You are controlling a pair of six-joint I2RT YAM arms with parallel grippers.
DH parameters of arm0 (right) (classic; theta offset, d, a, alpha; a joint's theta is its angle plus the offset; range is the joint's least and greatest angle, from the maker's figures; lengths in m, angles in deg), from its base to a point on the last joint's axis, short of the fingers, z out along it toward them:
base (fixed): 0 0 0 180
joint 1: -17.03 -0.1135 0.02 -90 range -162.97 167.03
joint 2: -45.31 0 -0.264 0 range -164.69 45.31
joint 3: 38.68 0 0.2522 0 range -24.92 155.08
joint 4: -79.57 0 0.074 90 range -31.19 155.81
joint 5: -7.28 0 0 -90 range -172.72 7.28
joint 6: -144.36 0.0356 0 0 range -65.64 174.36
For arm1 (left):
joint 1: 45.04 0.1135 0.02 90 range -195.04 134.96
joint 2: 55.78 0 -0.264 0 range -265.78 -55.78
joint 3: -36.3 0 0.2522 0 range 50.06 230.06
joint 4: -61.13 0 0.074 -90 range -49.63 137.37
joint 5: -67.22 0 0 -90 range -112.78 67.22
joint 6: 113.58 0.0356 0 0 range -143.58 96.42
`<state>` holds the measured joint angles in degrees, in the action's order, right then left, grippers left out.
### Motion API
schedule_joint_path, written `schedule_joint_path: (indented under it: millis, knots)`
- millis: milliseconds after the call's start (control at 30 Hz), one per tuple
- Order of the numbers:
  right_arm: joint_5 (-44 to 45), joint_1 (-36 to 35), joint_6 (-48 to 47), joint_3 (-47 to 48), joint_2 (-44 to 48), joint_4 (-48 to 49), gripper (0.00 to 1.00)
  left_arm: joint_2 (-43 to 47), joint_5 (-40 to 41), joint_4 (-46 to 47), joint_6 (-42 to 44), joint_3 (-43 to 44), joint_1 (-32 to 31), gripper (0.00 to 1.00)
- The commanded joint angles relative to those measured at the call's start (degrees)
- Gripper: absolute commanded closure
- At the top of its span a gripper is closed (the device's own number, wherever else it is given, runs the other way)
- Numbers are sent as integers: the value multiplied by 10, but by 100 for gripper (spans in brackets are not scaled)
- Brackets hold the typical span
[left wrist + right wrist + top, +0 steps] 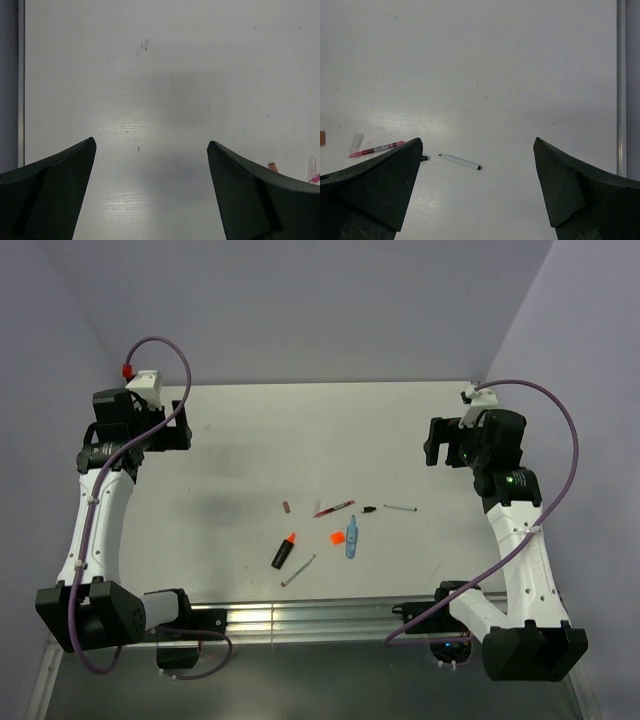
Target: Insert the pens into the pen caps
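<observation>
The pens lie loose mid-table: a stubby black marker with an orange end (284, 551), a light-blue marker (351, 537), a red pen (334, 507), a grey pen (298, 570) and a white pen (400, 507). Among them lie the pen caps: orange (336, 537), dark red (285, 507) and black (369, 509). My left gripper (185, 425) hangs open at the far left, well away from them. My right gripper (432, 442) is open at the far right. The right wrist view shows the white pen (460, 161) and red pen (376, 148) ahead of the open right gripper (477, 142).
A metal rail (300, 618) runs along the table's near edge between the arm bases. Purple cables loop over both arms. The left wrist view holds bare tabletop between the left gripper (151, 145) fingers, with the dark red cap (272, 166) at the right edge.
</observation>
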<state>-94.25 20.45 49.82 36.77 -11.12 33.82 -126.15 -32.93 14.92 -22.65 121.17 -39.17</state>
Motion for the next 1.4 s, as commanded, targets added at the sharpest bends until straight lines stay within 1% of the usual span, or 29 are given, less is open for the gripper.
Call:
schedule_joint_path:
  millis: [0,167,200,267,300,367,400,467,500,567,600,633,700,833,900,1067,1100,1133,1267,1367]
  knots:
    - [-14,4,-3,15,-2,4,0,0,25,6,23,8,-13,0]
    - [-20,4,-1,13,-10,4,0,-17,58,-23,49,3,-59,0]
    - [-22,4,0,14,-12,4,0,-20,65,-28,52,-8,-88,0]
    - [-24,4,1,14,-17,4,0,-26,73,-38,59,-20,-116,1]
    - [-24,4,3,14,-18,4,0,-32,71,-47,60,-34,-145,1]
    - [-24,4,5,14,-21,5,0,-39,67,-61,56,-49,-179,0]
    - [-24,4,9,14,-24,5,0,-43,70,-65,52,-67,-217,1]
    - [-21,4,14,15,-27,6,0,-47,75,-69,35,-84,-259,0]
    - [-16,4,15,16,-30,7,0,-51,80,-69,28,-101,-300,1]
    - [3,4,22,15,-30,12,0,-62,92,-74,7,-116,-337,3]
    - [7,4,22,11,-27,15,0,-74,91,-77,0,-120,-367,5]
    - [12,4,25,7,-26,18,0,-81,91,-81,-25,-125,-380,8]
    - [19,4,28,0,-22,26,0,-102,89,-89,-38,-135,-414,13]
    - [33,4,22,-3,-21,27,0,-124,94,-87,-52,-144,-452,21]
    - [43,4,18,-3,-21,28,0,-139,73,-91,-60,-142,-463,22]
    - [45,4,14,-4,-17,28,0,-164,61,-90,-87,-128,-495,22]
    - [48,4,20,-6,-15,29,0,-171,47,-90,-94,-125,-499,22]
    - [63,4,25,-6,-14,30,0,-175,50,-88,-118,-123,-500,22]
    - [76,5,29,-3,-11,31,0,-204,90,-83,-158,-113,-522,24]
    - [58,6,21,-1,-9,30,0,-231,99,-88,-170,-91,-536,25]
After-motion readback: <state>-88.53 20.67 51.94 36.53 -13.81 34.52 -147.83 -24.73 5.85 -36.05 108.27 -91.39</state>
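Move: The orange-tipped black highlighter lies about 20 cm back, 23 cm right and 25 cm below the left hand. The slim grey pen is some 5 cm nearer the base and 3 cm farther right than the highlighter; the orange cap lies 11 cm right of it and 3 cm farther out; the brown cap is 10 cm farther out, level sideways. From the right hand the highlighter is roughly 15 cm back, 33 cm left, 26 cm down. The left hand swoops right, down and back, about 36 cm, over the highlighter, tipping steeply down, fingers narrowing partway. ##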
